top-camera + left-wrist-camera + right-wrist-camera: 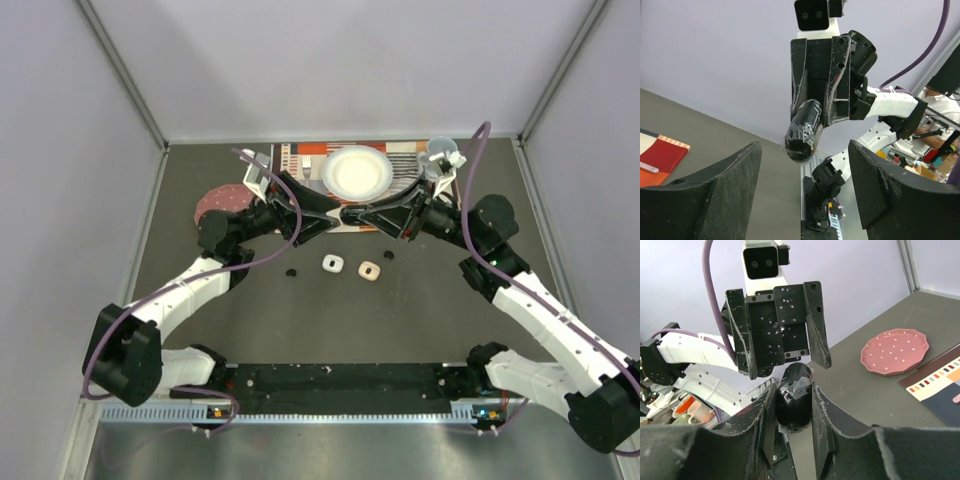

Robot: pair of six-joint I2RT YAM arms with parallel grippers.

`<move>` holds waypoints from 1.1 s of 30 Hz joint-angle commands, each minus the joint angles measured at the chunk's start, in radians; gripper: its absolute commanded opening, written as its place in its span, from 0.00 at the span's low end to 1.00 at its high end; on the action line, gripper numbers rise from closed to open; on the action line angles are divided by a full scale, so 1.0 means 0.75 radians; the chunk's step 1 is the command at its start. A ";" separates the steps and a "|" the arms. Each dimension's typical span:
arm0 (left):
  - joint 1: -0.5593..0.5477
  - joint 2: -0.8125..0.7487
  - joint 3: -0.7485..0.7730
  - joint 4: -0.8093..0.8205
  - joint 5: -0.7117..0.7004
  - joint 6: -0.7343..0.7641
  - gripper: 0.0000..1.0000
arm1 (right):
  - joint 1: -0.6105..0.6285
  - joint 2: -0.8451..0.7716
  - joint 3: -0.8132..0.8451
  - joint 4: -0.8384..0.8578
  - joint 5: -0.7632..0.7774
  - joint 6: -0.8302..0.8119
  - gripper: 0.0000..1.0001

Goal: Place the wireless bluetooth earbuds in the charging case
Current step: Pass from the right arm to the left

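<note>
My right gripper (794, 407) is shut on a glossy black charging case (794, 395) with clear tape on it, held above the table's middle (345, 215). My left gripper (805, 195) faces it head-on, open, with the case's far end between its fingers. From the right wrist view, the left fingers (819, 325) stand on either side of the case's far end, apart from it. On the table lie two tiny black earbuds (291, 272) (387, 255), a small white rounded case (332, 263) and a pale pink one (369, 271).
A white bowl (355, 172) sits on a patterned placemat (300, 160) at the back. A pink dotted plate (222, 205) lies at the left, under the left arm. A clear cup (440, 155) stands at the back right. Grey walls enclose the table.
</note>
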 commanded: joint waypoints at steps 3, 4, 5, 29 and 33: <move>-0.042 0.061 0.062 0.181 0.007 -0.085 0.70 | -0.011 0.000 -0.012 0.112 -0.017 0.022 0.00; -0.046 0.071 0.064 0.181 0.007 -0.081 0.69 | -0.011 0.000 -0.018 0.130 -0.019 0.034 0.00; -0.053 0.077 0.068 0.179 0.007 -0.079 0.68 | -0.009 0.002 -0.024 0.136 -0.017 0.040 0.00; -0.116 0.136 0.142 0.067 0.054 0.017 0.00 | -0.009 0.033 0.031 -0.035 0.060 0.059 0.56; -0.116 0.028 0.118 -0.182 0.005 0.314 0.00 | -0.009 0.031 0.084 -0.170 0.138 0.069 0.74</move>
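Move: The black charging case, still pinched by the right fingers, has its middle about 4 cm to the right of the left hand point, level with it in reach and height, and some 2 cm left of the right hand point. Counted from the left hand, roughly 33 cm below, the white case lies about 5 cm ahead in line, and the cream case 3 cm ahead and 8 cm right; the plate stands about 28 cm ahead, 6 cm right, equally low. While the right hand holds the black case nearly still, the left hand eases about 3 cm to the right with its half-closing fingers either side of the case, then shuts them on its near end and pinches it. Once that grip is made, the right fingers open wide and let go, and the right hand starts sinking about 1.5 cm and forward about 1 cm, while the left keeps its hold and dips slightly. ##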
